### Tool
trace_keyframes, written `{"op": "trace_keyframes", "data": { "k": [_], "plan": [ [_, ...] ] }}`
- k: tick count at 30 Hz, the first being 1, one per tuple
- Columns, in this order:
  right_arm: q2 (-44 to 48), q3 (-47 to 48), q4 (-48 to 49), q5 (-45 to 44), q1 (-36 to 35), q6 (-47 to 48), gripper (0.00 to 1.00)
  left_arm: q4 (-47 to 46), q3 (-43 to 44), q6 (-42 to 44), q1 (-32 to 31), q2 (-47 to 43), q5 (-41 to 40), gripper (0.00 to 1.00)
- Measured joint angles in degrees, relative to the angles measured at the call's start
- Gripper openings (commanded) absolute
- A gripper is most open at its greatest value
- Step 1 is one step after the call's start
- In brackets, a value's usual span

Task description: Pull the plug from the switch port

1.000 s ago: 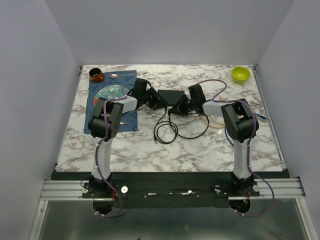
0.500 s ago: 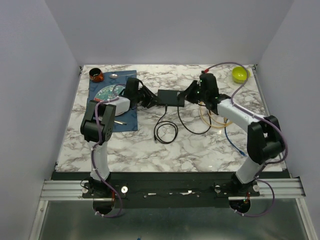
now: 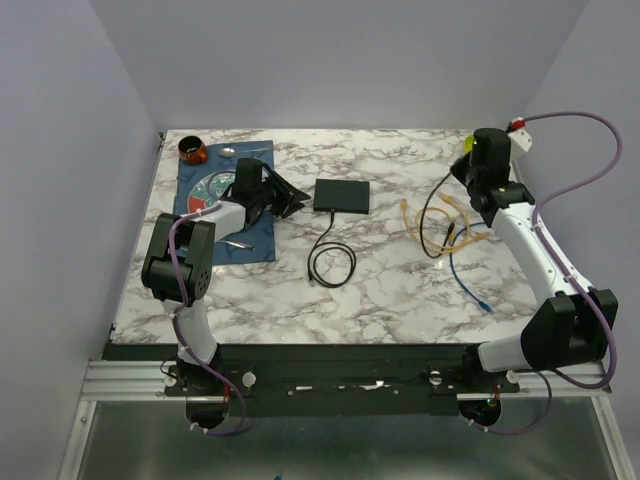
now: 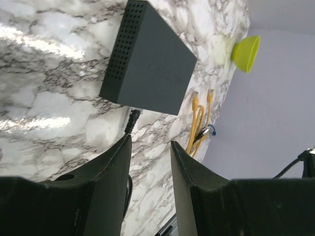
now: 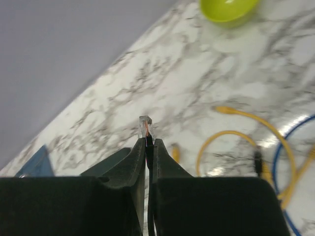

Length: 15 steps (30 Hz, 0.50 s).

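The flat black switch (image 3: 341,195) lies at mid-table, also seen in the left wrist view (image 4: 150,64). My right gripper (image 3: 470,178) is raised at the far right, well away from the switch, near the green bowl. Its jaws (image 5: 146,140) are shut on a clear plug (image 5: 145,126) with a black cable (image 3: 428,212) hanging from it. My left gripper (image 3: 288,200) stands open just left of the switch, with nothing between its fingers (image 4: 150,142). Another black cable (image 4: 132,120) still runs into the switch's near edge and ends in a coil (image 3: 330,265).
Yellow cables (image 3: 440,225) and a blue cable (image 3: 468,280) lie to the right of the switch. A green bowl (image 5: 226,7) sits at the far right corner. A blue mat (image 3: 225,215) with a plate, a spoon and a brown cup (image 3: 193,151) is at the far left.
The right gripper has pulled away from the switch, up and to the far right, taking the plug and its black cable along. The left gripper has backed off to the left.
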<state>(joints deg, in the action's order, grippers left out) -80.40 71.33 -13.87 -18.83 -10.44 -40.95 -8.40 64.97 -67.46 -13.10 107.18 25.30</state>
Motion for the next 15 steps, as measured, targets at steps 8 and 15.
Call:
{"op": "trace_keyframes", "data": {
  "k": [8,15],
  "plan": [
    [-0.98,-5.46,-10.60,-10.08,9.77,-4.04,0.51,0.26,-1.40,-0.52,-0.02,0.00,0.00,0.47],
    [-1.42,-11.37,-11.74,-7.41,12.61,-4.72,0.64,-0.09,-1.66,-0.74,-0.02,0.00,0.00,0.49]
  ]
}}
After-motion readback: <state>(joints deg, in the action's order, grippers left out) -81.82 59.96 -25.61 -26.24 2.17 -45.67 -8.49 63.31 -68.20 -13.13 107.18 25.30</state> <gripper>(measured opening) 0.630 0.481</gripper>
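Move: The black cable is already out of the switch and pinched near its plug in the right hand. The pile of pulled cables it is brought to lies almost under that hand, about 26 cm below, some 5 cm back and 2 cm left. The lime bowl stands roughly 14 cm ahead and 10 cm right, and the switch about 25 cm left and 2 cm ahead. From the left hand the pile is some 33 cm right, 6 cm back and 11 cm below. The black cable is carried down over the right side of the cable pile by the right hand, which swings about 12 cm right while sinking 13 cm and drawing back 7 cm. The fingers tip some 20 degrees further down and turn clockwise about as much. In the later half they open wide and let go of the plug end while still well above the table. ##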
